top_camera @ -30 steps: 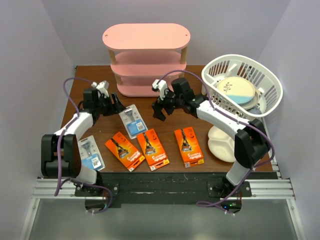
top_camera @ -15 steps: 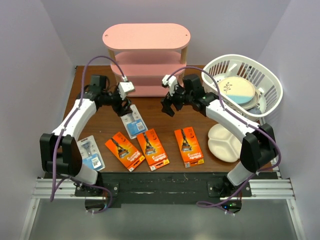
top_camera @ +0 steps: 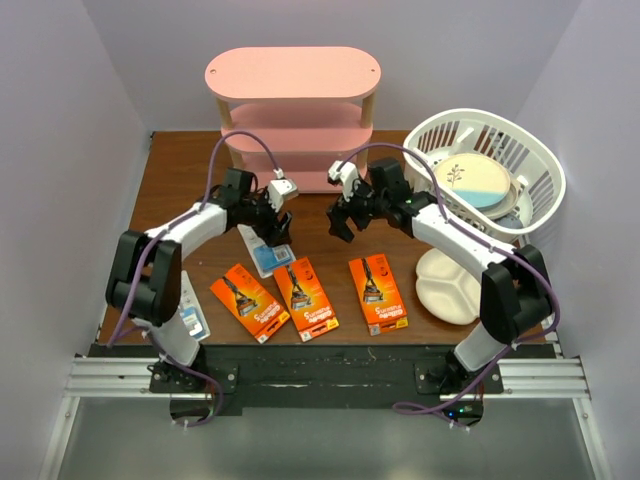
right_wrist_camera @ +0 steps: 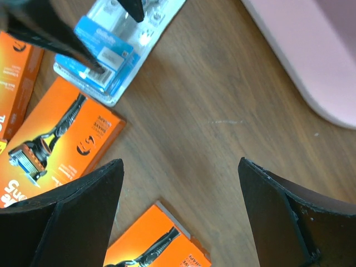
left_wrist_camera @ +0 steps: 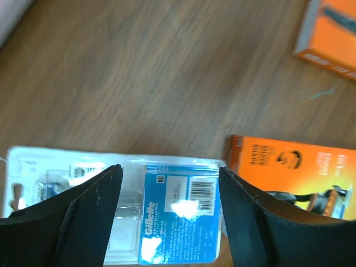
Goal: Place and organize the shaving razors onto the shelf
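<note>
A white-and-blue razor blister pack lies flat on the table. My left gripper hovers open just above it, and the pack shows between the fingers. Three orange razor packs lie in a row nearer the front. A second blister pack is mostly hidden behind my left arm. The pink three-tier shelf stands at the back with bare boards. My right gripper hangs open over bare wood in front of the shelf's base, holding nothing.
A white slatted basket with a plate inside stands at the back right. A white divided plate lies in front of it, beside the rightmost orange pack. Purple walls close in both sides.
My left arm has swung right from the table's left side to above the blister pack. My right gripper has shifted slightly right, staying open.
</note>
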Robot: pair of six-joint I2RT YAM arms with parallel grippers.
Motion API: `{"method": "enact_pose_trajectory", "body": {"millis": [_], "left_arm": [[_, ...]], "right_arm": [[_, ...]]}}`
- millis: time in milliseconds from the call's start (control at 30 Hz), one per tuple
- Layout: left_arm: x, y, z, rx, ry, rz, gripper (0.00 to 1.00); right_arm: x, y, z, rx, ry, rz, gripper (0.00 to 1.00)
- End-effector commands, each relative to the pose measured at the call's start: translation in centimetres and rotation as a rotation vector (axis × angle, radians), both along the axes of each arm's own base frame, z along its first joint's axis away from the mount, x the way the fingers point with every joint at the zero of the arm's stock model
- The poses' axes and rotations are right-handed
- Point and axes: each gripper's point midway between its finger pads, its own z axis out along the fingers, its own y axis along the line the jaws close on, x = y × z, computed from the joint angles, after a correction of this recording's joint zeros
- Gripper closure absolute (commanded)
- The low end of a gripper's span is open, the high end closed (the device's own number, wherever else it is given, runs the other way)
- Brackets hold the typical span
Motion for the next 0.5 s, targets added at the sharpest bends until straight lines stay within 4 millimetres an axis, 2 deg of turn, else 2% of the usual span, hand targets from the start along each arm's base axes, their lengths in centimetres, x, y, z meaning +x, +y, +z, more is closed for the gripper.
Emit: {"method": "enact_pose_trajectory", "body": {"millis": [0, 133, 233, 367, 467], "left_arm": [[1.1, 1.3, -3.3, 0.087, 0.125, 0.165, 0.25], [0.1, 3.8, -5.5, 0.217, 0.116, 0.199, 0.25], [-0.7, 6.1, -6.9, 0.317, 0.192, 0.258, 0.25], [-1.3, 9.2, -6.5, 0.359, 0.219, 0.329, 0.27], [-1.7, 12.4, -6.1, 0.424, 0.203, 0.359, 0.27]], "right_arm": [[-0.1, -0.2, 1.3, 0.033, -0.037, 0.003, 0.12], [-0.2, -0.6, 0.5, -0.001, -0.044, 0.024, 0.12], [0.2, -1.0, 0.0, -0.019, -0.045, 0.014, 0.12], [0.1, -1.1, -0.4, -0.020, -0.028, 0.017, 0.12], [0.0, -1.0, -0.6, -0.017, -0.019, 0.023, 0.12]]}}
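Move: The blue razor package lies flat just below the left hand, its middle about 4 cm to the left, 1 cm ahead and some 7 cm down. Of the orange boxes on that level, the middle one is about 13 cm back and 6 cm right of this hand, the left one 14 cm back and 8 cm left. From the right hand, the blue package lies about 19 cm left, level fore and aft, 13 cm down. The left hand sinks about 5 cm onto the blue package, then drags leftward some 6 cm, fingers staying open. ##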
